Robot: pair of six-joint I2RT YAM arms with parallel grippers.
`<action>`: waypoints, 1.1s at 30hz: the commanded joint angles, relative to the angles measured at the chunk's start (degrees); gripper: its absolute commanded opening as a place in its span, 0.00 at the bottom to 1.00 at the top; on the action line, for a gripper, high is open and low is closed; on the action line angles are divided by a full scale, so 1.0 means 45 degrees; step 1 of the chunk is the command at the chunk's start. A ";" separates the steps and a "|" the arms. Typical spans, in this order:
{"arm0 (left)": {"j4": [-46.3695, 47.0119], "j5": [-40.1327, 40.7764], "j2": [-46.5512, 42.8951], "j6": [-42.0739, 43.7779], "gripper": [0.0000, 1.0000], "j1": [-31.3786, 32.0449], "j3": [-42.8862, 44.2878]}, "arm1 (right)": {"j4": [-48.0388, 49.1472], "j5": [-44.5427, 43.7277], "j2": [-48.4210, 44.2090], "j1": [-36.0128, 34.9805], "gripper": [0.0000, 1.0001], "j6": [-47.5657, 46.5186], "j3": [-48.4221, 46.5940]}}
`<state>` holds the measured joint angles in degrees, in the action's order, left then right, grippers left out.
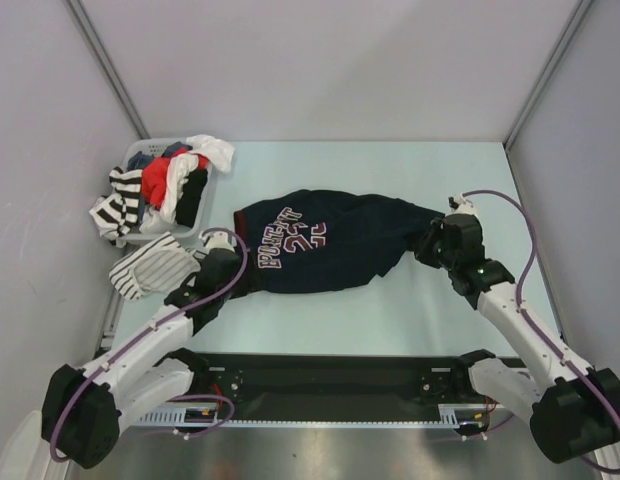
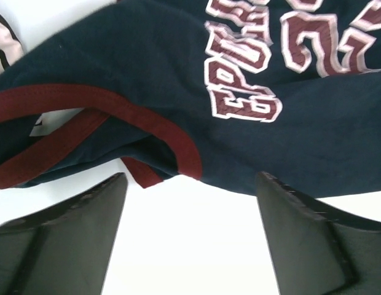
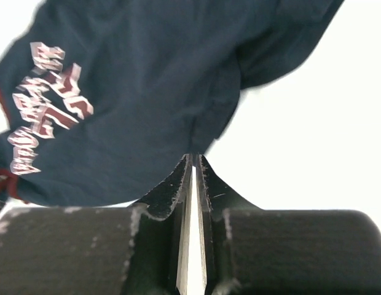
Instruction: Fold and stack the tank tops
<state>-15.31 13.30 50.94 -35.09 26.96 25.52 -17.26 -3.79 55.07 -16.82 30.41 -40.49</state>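
Observation:
The dark navy tank top with maroon trim and a "23" lies crumpled across the middle of the table. My left gripper is at its left end. In the left wrist view it stands open just short of the maroon-edged hem, with nothing between its fingers. My right gripper is at the top's right end. Seen from the right wrist, its fingertips are pinched together above the edge of the navy cloth. The white thin-striped tank top lies folded left of my left arm.
A white basket at the back left holds several garments in red, white and black. A bold black-and-white striped piece hangs over its left side. Grey walls stand close on the left, back and right.

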 commanded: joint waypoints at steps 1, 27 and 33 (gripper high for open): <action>0.0664 -0.0103 0.0671 0.0337 0.81 -0.0054 0.0404 | -0.0034 0.0491 0.0399 -0.0052 0.11 -0.0099 0.0227; 0.1700 -0.3754 0.3035 -0.0733 0.00 -0.4153 0.3743 | 0.2485 0.1935 0.2564 -0.0129 0.42 -0.0528 0.1127; 0.2231 -0.3912 0.3699 -0.1323 0.00 -0.4643 0.4230 | 0.3658 0.2152 0.4967 -0.0559 0.46 -0.0470 0.0522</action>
<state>-7.33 -1.52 65.98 -38.65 6.74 41.12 -6.61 4.38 73.69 -18.28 28.73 -35.14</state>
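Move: The left hand's aim, the red-trimmed near edge of the tank top's left end, lies about 2 cm ahead, 3 cm to its right and 4 cm below. From the same hand, the lettering is about 10 cm ahead and 8 cm right, and the striped cloth 3 cm ahead and 22 cm left, both a little below. For the right hand, the tank top's right hem is about 3 cm ahead, 4 cm left and 12 cm below. The left hand sinks about 4 cm, easing forward and right, and shuts its wide-open fingers on the red-trimmed near edge, then carries the pinched cloth up about 10 cm and forward some 8 cm, swinging left and turning roughly 10 degrees counter-clockwise. Meanwhile the right hand drops about 10 cm towards the right hem, drawing slightly back first and drifting left late on, tipping some 15 degrees further down as its nearly shut fingers open to almost half; whether they touch cloth at the end can't be seen clearly. ##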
